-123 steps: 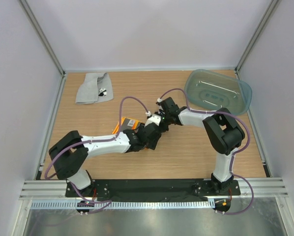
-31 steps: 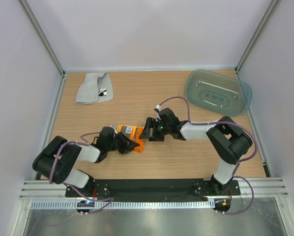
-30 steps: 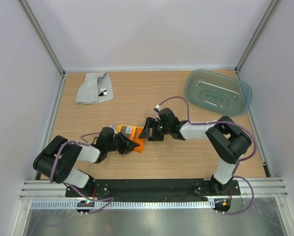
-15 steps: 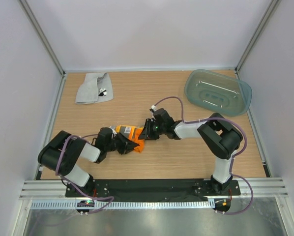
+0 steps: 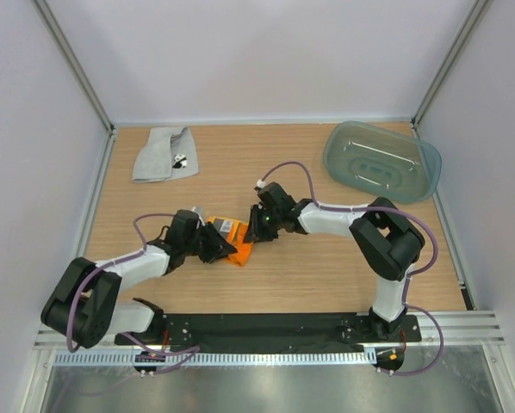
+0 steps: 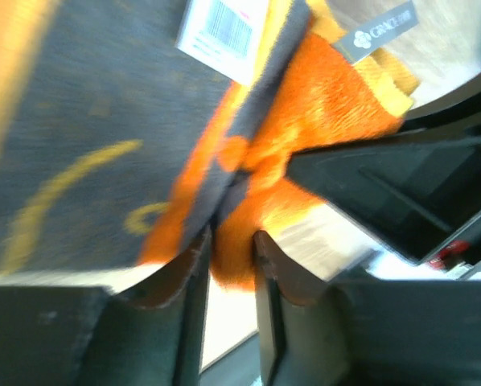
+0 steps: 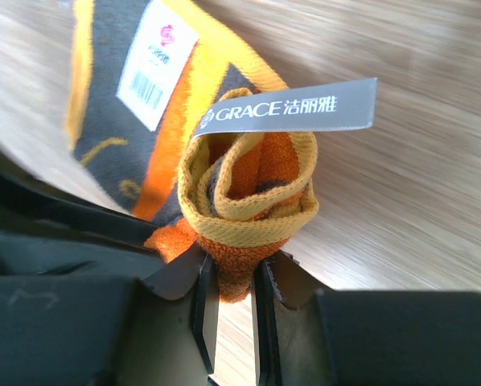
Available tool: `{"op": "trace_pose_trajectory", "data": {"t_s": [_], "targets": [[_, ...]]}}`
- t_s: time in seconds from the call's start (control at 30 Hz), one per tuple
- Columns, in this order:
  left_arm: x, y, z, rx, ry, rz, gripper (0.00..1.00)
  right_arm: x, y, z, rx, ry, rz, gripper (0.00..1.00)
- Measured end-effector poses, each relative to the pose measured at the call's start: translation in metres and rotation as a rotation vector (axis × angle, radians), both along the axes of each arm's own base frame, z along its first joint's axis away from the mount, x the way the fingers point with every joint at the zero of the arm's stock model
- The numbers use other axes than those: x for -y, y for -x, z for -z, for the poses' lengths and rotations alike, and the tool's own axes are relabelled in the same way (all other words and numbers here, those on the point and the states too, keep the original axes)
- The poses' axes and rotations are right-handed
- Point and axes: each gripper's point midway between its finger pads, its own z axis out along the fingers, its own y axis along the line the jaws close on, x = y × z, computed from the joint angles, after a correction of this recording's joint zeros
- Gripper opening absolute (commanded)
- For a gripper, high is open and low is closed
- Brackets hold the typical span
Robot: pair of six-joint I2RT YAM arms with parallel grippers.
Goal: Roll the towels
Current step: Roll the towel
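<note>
The orange towel [image 5: 237, 249], with its dark grey pattern, lies partly rolled at mid-table between both grippers. My left gripper [image 5: 220, 247] holds it from the left; in the left wrist view a fold of orange towel [image 6: 321, 121] fills the narrow gap of the left gripper [image 6: 231, 251]. My right gripper [image 5: 257, 231] holds it from the right. In the right wrist view the right gripper [image 7: 234, 277] pinches the bottom of the rolled end of the orange towel [image 7: 248, 185], just above the wood. The grey towel [image 5: 164, 153] lies loosely folded at the back left, away from both arms.
A translucent blue-green tub [image 5: 382, 161] sits at the back right corner. A grey brand tag [image 7: 289, 117] sticks out of the roll's end, and a white barcode label [image 7: 156, 76] shows on the cloth. Metal frame rails border the table.
My right gripper has slid left and closed on the roll's end. My left arm has swung its elbow out to the lower left while its gripper stays on the towel.
</note>
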Motion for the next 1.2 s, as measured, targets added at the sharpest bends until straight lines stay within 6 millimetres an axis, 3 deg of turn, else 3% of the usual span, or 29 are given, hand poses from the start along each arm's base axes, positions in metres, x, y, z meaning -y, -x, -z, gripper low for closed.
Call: {"op": "trace_pose_trajectory", "data": {"t_s": [0.23, 0.5, 0.63, 0.97, 1.2], "targets": [[-0.006, 0.009, -0.004, 0.074, -0.232, 0.088, 0.39, 0.023, 0.001, 0.004, -0.019, 0.151, 0.005, 0.21], [0.029, 0.013, -0.042, 0.284, -0.429, 0.229, 0.40, 0.035, 0.001, -0.003, -0.028, 0.240, -0.004, 0.22], [0.048, 0.020, -0.049, 0.373, -0.505, 0.297, 0.40, 0.039, 0.004, -0.004, -0.039, 0.262, -0.012, 0.22], [0.084, 0.034, -0.022, 0.454, -0.695, 0.449, 0.48, 0.042, 0.007, -0.006, -0.054, 0.283, -0.022, 0.22], [0.082, 0.028, -0.003, 0.445, -0.766, 0.443, 0.50, 0.050, 0.005, -0.004, -0.060, 0.301, -0.019, 0.23]]}}
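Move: The left hand still has the towel roll between its slackening fingers; the roll's near end lies about 3 cm back and 2 cm to its right. The unrolled flap with the white label is some 6 cm ahead and 1 cm left of this hand. The right hand pinches the roll close to its far end, which is about 3 cm straight ahead of it; the near end is some 6 cm back and 3 cm left. Left hand releases, hops 8 cm right towards the roll's near end; right drags the roll 5 cm right. ##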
